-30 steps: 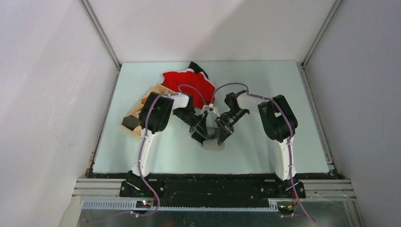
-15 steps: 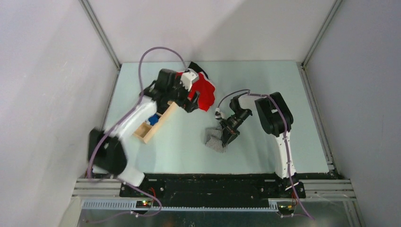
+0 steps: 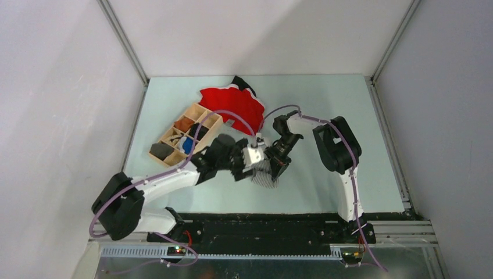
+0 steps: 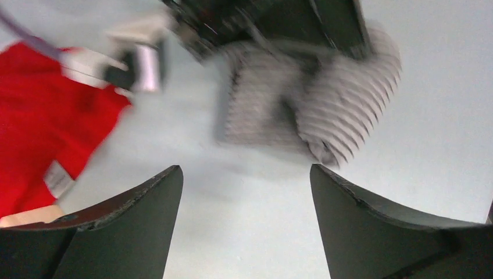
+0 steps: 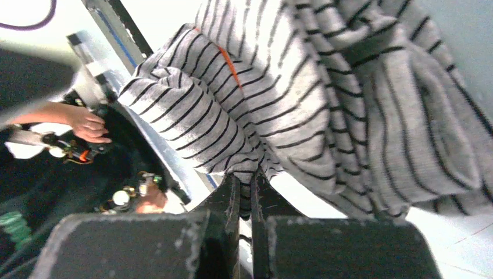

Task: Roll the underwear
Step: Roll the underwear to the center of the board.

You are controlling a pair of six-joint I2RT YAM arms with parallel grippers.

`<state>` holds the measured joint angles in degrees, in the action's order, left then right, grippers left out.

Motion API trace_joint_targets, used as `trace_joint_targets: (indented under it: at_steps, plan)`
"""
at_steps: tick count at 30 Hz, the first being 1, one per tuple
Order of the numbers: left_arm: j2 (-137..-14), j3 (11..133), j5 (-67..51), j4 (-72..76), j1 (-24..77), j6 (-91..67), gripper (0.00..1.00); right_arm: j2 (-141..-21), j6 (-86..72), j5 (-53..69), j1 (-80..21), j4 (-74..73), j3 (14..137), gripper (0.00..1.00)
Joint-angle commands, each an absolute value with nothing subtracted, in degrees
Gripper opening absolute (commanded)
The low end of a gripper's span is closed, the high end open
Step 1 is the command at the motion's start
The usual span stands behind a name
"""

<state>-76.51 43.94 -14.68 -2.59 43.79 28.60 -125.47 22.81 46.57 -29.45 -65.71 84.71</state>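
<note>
The underwear [image 3: 266, 176], grey-and-white striped, is bunched in a small heap at the middle of the table. My right gripper [image 3: 277, 164] is shut on a fold of it, and the striped fabric [image 5: 302, 87] is pinched between the fingertips [image 5: 232, 192]. My left gripper [image 3: 244, 165] sits just left of the heap, low over the table. It stands open with only bare table between its fingers [image 4: 125, 224]. The blurred underwear [image 4: 325, 110] lies just past its right fingertip, with the right gripper [image 4: 261, 23] behind.
A bright red cloth [image 3: 234, 104] with dark trim lies at the back centre, also at the left of the left wrist view [image 4: 46, 116]. A wooden compartment tray [image 3: 174, 129] holding small items stands left of it. Grey walls enclose the table.
My left arm has swung from the back left by the red cloth down to the middle, beside the underwear. The right gripper has kept its hold and barely moved.
</note>
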Motion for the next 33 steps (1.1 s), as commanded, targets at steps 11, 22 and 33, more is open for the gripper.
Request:
trace_joint_targets:
  at_steps: [11, 22, 33]
  plan:
    - [-67.4, 25.5, -26.5, 7.2, 48.0, 72.2, 0.77, -135.8, 25.3, 41.8, -30.0, -70.6, 97.8, 0.00]
    - [-76.9, 23.5, -19.5, 22.0, 53.1, 68.1, 0.73, -139.9, 25.8, 41.0, -29.4, -72.3, 100.2, 0.00]
    - [-84.8, 28.8, -17.9, 16.8, 54.3, 70.5, 0.46, -141.3, 23.8, 43.1, -29.9, -72.4, 100.8, 0.00]
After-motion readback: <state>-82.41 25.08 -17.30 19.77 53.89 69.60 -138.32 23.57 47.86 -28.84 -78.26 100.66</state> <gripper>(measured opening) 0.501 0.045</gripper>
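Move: Below and in toward the robot's middle from the left hand lies the striped underwear: its middle is about 4 cm back, 5 cm right and 10 cm down. From that hand the wooden box is some 26 cm left and 11 cm ahead, and the red clothing about 24 cm ahead and 5 cm left, both some 10 cm lower. The right hand already pinches the underwear, whose middle is about 2 cm ahead of it and 4 cm left, roughly level. Dropping about 8 cm and drawing back some 6 cm, the left hand comes down to the near left end of the underwear roll, wrist swinging roughly 35 degrees clockwise and tipping up, fingers closing to half open around the roll. The right hand keeps its pinch, lifts the cloth slightly, carries it 2 cm forward and lowers it, then holds. ##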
